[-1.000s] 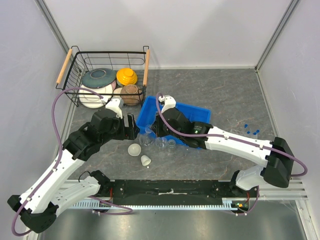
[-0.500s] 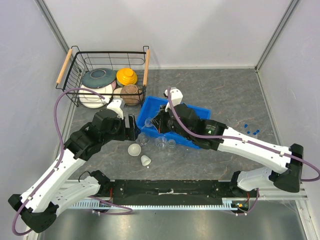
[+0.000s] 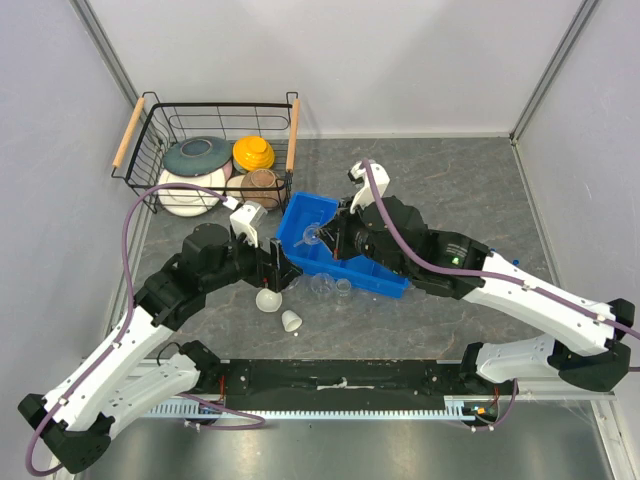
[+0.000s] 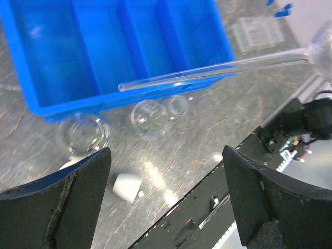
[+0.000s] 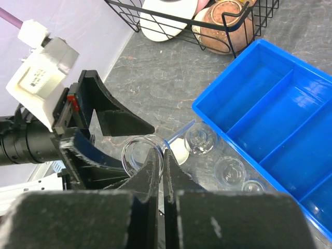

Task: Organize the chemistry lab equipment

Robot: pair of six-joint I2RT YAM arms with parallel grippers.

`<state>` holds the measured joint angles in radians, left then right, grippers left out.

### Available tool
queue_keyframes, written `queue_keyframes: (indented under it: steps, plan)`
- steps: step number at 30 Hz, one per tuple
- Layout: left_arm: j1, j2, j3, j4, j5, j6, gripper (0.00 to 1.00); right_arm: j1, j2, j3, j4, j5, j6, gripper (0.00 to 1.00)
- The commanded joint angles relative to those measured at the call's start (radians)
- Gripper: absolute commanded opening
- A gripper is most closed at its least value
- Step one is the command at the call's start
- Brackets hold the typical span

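Note:
My right gripper is shut on the rim of a clear glass funnel. The funnel's long stem hangs in the air along the front wall of the blue divided tray. My left gripper stands wide open above the table in front of the tray, holding nothing. Beneath it lie three small clear beakers and a small white cup. From above, the funnel sits over the tray's left end, with a second white object nearby.
A black wire basket with coloured bowls and plates stands at the back left, close to the tray. A flat clear gridded rack lies right of the tray. Small blue caps are scattered at the right. Both arms crowd the tray's front.
My right gripper has lifted the funnel off the table and drawn back to the right over the tray. My left gripper has shifted right toward the tray's front.

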<state>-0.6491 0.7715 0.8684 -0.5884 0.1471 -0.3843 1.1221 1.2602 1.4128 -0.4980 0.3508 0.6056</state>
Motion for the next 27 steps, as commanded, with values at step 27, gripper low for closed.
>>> queue_keyframes:
  steps: [27]
  plan:
    - [-0.010, 0.074, -0.115, 0.726, 0.449, 0.343, 0.90, 0.005, -0.148, 0.275, -0.427, -0.202, 0.006, 0.00]
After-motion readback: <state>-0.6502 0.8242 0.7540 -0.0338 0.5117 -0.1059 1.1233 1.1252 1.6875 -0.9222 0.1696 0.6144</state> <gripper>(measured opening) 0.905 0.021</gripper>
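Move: The glass funnel, rim pinched in the right fingers, lies about 5 cm to the right of the open left hand, 3 cm ahead and some 7 cm above it, its stem hanging towards the left fingers. From the right hand, the funnel's middle is about 4 cm left, 1 cm ahead and 3 cm below. Down on the table, the blue tray sits roughly 13 cm ahead of the left hand, 12 cm right and 21 cm below; the large beaker about 2 cm ahead, 6 cm right and 19 cm below. Rightward and up go both hands together. The right carries the funnel back, right and up, about 7 cm each way, turning slightly counter-clockwise and keeping its pinch. The left rises some 5 cm and follows rightward, dipping back before coming forward again, while it swings clockwise and tips its still-open fingers up towards level, bringing the stem's tip close to one fingertip. ##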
